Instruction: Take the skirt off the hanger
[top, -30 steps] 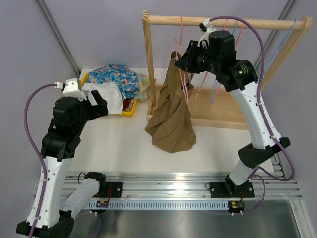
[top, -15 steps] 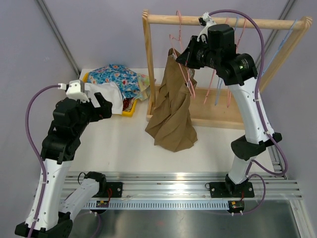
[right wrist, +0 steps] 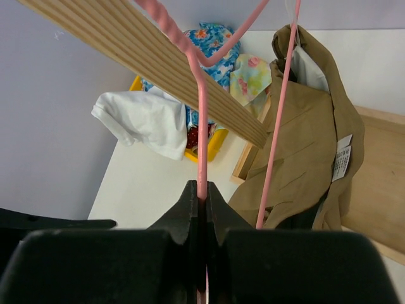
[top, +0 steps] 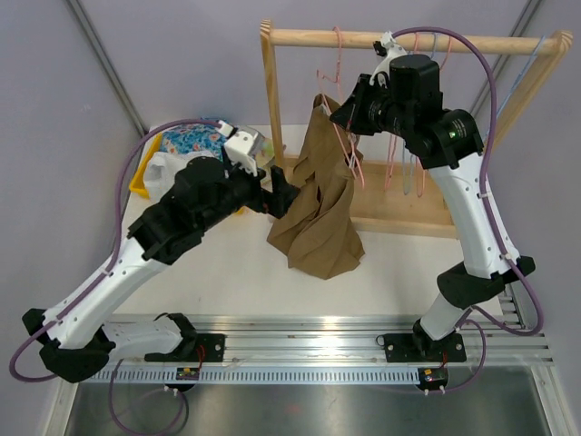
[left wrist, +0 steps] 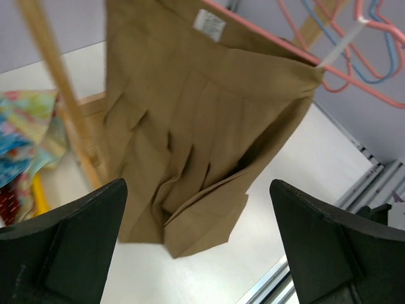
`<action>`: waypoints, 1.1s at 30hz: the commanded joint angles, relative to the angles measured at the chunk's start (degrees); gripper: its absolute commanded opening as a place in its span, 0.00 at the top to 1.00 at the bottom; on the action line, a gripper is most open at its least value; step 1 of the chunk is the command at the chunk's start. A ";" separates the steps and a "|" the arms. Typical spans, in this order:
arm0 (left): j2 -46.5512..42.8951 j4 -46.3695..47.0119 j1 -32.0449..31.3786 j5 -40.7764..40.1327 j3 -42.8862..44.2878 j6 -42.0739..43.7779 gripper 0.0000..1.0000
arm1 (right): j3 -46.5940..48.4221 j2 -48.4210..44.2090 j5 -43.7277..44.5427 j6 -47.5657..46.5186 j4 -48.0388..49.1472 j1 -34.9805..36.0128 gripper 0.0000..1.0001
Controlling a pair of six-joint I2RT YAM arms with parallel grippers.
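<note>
A brown skirt hangs from a pink hanger on the wooden rack rail, its hem bunched on the white table. My right gripper is high by the rail, shut on the pink hanger wire, which runs up from between its fingertips. The skirt hangs just left of and below that wire. My left gripper stands wide open at the skirt's left side. In the left wrist view the skirt fills the space ahead of the open gripper, with nothing between the fingers.
Further pink and blue hangers hang on the rail's right half. The rack's wooden post and base board stand behind the skirt. A yellow bin with floral and white clothes sits at the back left.
My left arm has swung from the far left across to the skirt, gripper still open. My right gripper has shut on the pink hanger wire and shifted slightly up.
</note>
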 commanded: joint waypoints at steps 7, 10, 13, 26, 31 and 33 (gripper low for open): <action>10.03 21.71 -7.62 4.81 0.15 1.61 0.01 | 0.85 -7.69 0.82 0.05 8.13 0.30 1.00; 13.27 25.24 -7.62 8.41 0.93 0.12 0.01 | -1.78 -9.79 0.82 0.66 9.18 0.39 1.00; 15.47 26.91 -7.71 10.09 2.25 -0.59 0.01 | -4.24 -12.34 0.91 1.37 10.85 0.39 1.00; 20.32 34.21 -7.80 12.46 2.70 -3.49 0.88 | -7.32 -16.83 1.43 1.72 12.43 0.30 1.00; 19.88 33.17 -8.49 11.76 4.63 -2.71 1.00 | -13.55 -19.12 2.40 2.42 15.16 0.30 1.00; 19.96 31.24 -9.02 11.15 6.64 -2.09 1.00 | -15.14 -19.56 3.98 2.60 16.39 0.30 1.00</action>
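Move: The near waistband corner of the brown skirt, clipped to the pink hanger, lies about 7 cm ahead of the open left hand, 12 cm to its right and 4 cm lower. From the right hand, already shut on the hanger's side, that corner is roughly 4 cm back, 3 cm right and 11 cm below. The rack's top bar runs some 11 cm ahead of the right hand and 8 cm above; the empty hangers hang about 15 cm right of it and 8 cm ahead, about level. The left hand sweeps about 16 cm to the right to the skirt's near waistband corner, turning some 20 degrees clockwise with its left side rolling down a little, and near the end its wide-open fingers shut and pinch the cloth just below the hanger's lower bar. Meanwhile the right hand keeps its grip on the hanger and draws it back about 6 cm, up and to the right by a bit less each, its fingers tipping slightly upward. ##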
